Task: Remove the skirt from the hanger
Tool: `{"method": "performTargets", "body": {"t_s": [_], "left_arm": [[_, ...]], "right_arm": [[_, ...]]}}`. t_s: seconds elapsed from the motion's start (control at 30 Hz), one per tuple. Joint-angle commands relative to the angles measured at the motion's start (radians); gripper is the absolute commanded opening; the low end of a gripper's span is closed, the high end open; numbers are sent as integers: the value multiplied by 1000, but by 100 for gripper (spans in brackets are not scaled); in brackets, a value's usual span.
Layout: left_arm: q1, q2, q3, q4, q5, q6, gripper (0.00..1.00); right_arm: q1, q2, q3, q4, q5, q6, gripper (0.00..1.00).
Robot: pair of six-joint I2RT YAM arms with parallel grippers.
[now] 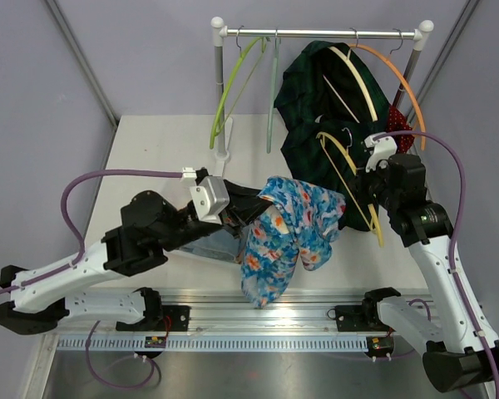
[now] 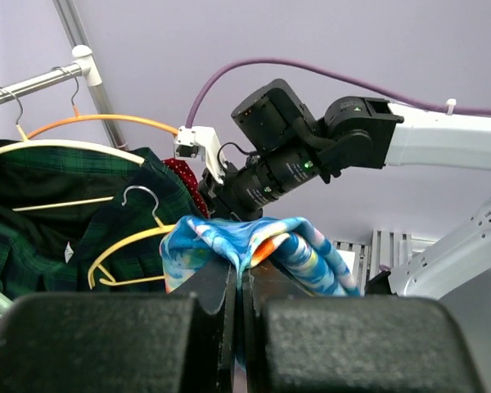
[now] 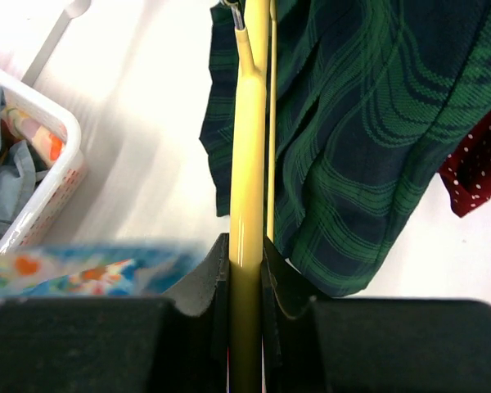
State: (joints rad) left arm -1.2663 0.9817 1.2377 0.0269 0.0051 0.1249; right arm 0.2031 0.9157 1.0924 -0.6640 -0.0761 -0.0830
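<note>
The skirt (image 1: pixel 287 237) is blue with an orange floral print; it drapes in a bunch at the table's middle front. My left gripper (image 1: pixel 258 209) is shut on a fold of its edge. In the left wrist view the skirt (image 2: pixel 311 250) spills over my closed left gripper (image 2: pixel 241 274). The yellow hanger (image 1: pixel 343 154) stands off the rail, against a dark green plaid garment (image 1: pixel 312 141). My right gripper (image 1: pixel 363 189) is shut on its lower arm. The right wrist view shows the hanger (image 3: pixel 250 123) running up from between the jaws of that gripper (image 3: pixel 245 255), with the skirt (image 3: pixel 90 266) blurred at left.
A white clothes rack (image 1: pixel 324 34) at the back carries green hangers (image 1: pixel 233 83), an orange hanger (image 1: pixel 399 75), a cream hanger with that same green plaid garment (image 1: pixel 316 75) and a red dotted garment (image 1: pixel 402 125). A white basket (image 3: pixel 41 196) of clothes sits under my left arm.
</note>
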Motion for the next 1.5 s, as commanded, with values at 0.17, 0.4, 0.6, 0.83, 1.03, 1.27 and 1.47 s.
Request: {"method": "performTargets", "body": {"t_s": [0.17, 0.4, 0.6, 0.83, 1.03, 1.27, 1.47], "left_arm": [[22, 152, 17, 76, 48, 42, 0], [82, 262, 72, 139, 148, -7, 0], [100, 302, 20, 159, 148, -28, 0], [166, 229, -233, 248, 144, -120, 74], [168, 73, -287, 81, 124, -117, 98], [166, -180, -362, -131, 10, -119, 99], [166, -380, -425, -231, -96, -171, 99]], "right_arm": [[-7, -28, 61, 47, -109, -75, 0], [-8, -26, 107, -19, -270, -118, 0], [-7, -3, 162, -26, -284, -121, 0], [-5, 103, 312, -23, -326, -83, 0], [-2, 259, 499, -19, -281, -9, 0], [85, 420, 672, 1, -64, 43, 0], [156, 528, 774, 23, 135, 68, 0]]}}
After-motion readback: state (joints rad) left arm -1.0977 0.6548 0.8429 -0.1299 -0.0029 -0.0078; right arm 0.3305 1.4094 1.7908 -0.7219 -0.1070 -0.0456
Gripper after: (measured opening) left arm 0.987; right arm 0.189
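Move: The left hand holds the blue floral skirt; the bare table it is bound for lies about 9 cm ahead, 16 cm right and 47 cm below. The white basket is 17 cm ahead, 12 cm left, low on the table. The right hand grips the empty yellow hanger; the rail spot is some 20 cm ahead, 14 cm left and 36 cm up, with the tartan skirt 15 cm ahead and 6 cm left, 8 cm above. The left fingers keep their pinch on the floral skirt while that hand sinks and swings right, pauses, dips to about 20 cm below its start and opens wide, letting go; it then rises slightly and draws back left, empty. The right hand still grips the yellow hanger, easing left and back, then carrying it up about 13 cm and forward towards the rail. ##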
